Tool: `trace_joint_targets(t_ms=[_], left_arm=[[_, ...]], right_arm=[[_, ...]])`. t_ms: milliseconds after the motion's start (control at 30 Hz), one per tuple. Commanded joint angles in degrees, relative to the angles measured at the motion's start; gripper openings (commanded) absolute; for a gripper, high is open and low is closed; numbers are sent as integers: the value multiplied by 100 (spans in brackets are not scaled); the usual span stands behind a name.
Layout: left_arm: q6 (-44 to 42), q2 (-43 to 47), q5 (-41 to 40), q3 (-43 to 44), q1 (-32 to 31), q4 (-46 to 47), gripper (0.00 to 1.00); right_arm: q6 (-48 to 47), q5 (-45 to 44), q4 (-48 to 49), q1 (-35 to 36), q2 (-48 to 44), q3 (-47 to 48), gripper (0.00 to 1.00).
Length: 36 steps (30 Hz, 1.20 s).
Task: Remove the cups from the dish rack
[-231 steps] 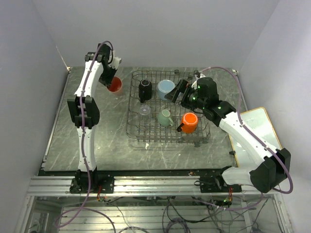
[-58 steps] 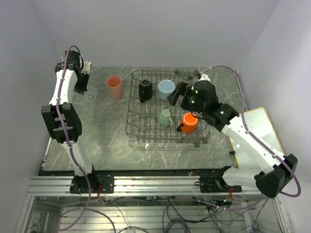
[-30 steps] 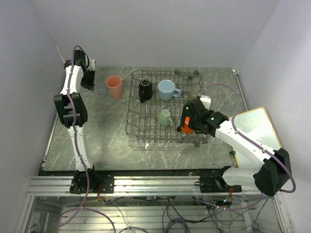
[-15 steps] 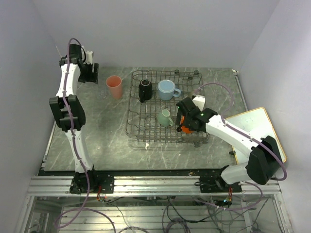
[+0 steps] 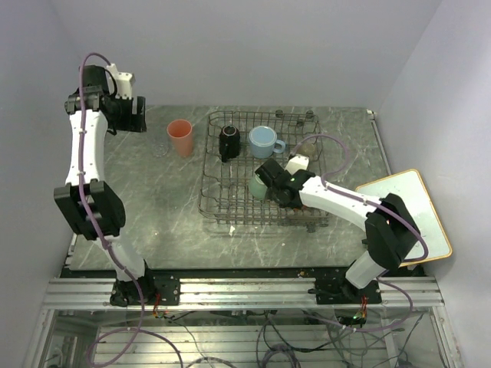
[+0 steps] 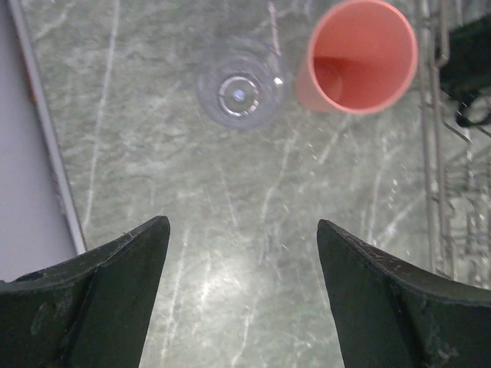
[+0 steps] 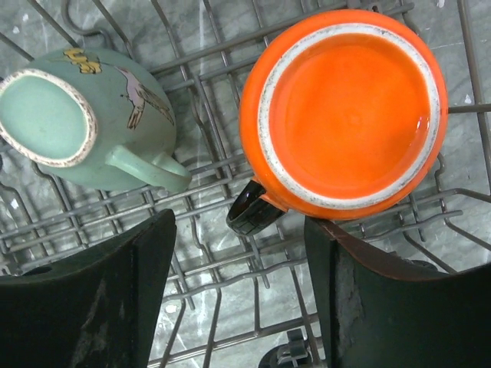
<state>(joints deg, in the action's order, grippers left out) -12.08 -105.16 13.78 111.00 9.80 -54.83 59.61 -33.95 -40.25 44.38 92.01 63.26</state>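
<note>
The dish rack [image 5: 222, 201] holds a black mug [image 5: 229, 142], a light-blue mug [image 5: 263, 140] and a mint-green cup [image 5: 255, 184]. My right gripper [image 5: 278, 186] is low inside the rack and hides the orange mug from above. In the right wrist view the upturned orange mug [image 7: 345, 115] lies beside the mint-green cup [image 7: 77, 123]. The right gripper [image 7: 239, 224] is open, with the mug's black handle [image 7: 253, 211] between its fingers. The pink tumbler [image 5: 179, 138] and a clear glass [image 5: 159, 146] stand on the table left of the rack. My left gripper [image 6: 243, 230] is open and empty, raised above them.
A white board with an orange rim [image 5: 406, 211] lies at the right table edge. The left wrist view shows the clear glass [image 6: 239, 92], the pink tumbler [image 6: 360, 57] and the rack's wire side [image 6: 433, 153]. The table's left edge [image 6: 46, 138] runs close by.
The left gripper opened, left the clear glass beside the pink tumbler and rose. The right arm swung down over the orange mug, and its jaws have narrowed around the handle.
</note>
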Motion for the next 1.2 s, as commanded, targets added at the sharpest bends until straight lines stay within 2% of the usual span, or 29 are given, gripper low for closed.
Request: trace_joint_targets(t_ms=[0,200,500,700,1033,1100,1167], left_arm=[[-134,471,699,-396,13,-211,89],[-207,640,911,-552,14,-284,91],[-311,851,1061,-573,20,-365,92],[-406,939,1070,-581,13,-388,93],[-427,919,1113,-436,13,-507,92],[-437,910,1122,-430,14,-523,92],[-465,920,1217,-443,18,-550,92]], right_arm=[[246,-512,-17,5,138,260,65],[311,-674,-78,-6,161,46,53],[484,-954,-297,0,-228,-434,47],[693,-1178,-482,150,-266,-504,37],[301,-1049,-134,216,-56,-469,35],[258,-992,-65,212,-89,-530,30],[242,-987,-50,213,-149,-547,20]])
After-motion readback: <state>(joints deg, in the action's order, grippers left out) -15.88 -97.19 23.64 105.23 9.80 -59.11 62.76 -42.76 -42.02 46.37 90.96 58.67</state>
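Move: The orange cup sits upside down in the rack, its middle some 6 cm to the right of the right gripper, 3 cm ahead and 2 cm lower; its dark handle reaches back to about 3 cm right and 1 cm back. The green cup stands roughly 5 cm ahead and 5 cm left, the blue cup about 19 cm ahead and 5 cm left. From the left gripper the orange cup is roughly 45 cm right, 6 cm back and 18 cm down. Shift the right gripper about 3 cm right, easing slightly forward and then back, and ending a little lower, to bring its fingertips astride the orange cup's handle. Close the fingers steadily on the handle while rolling the wrist some 10 degrees, left side dipping. Meanwhile draw the open left gripper back about 4.5 cm and right, rising slightly at the end, away from the clear glass. ##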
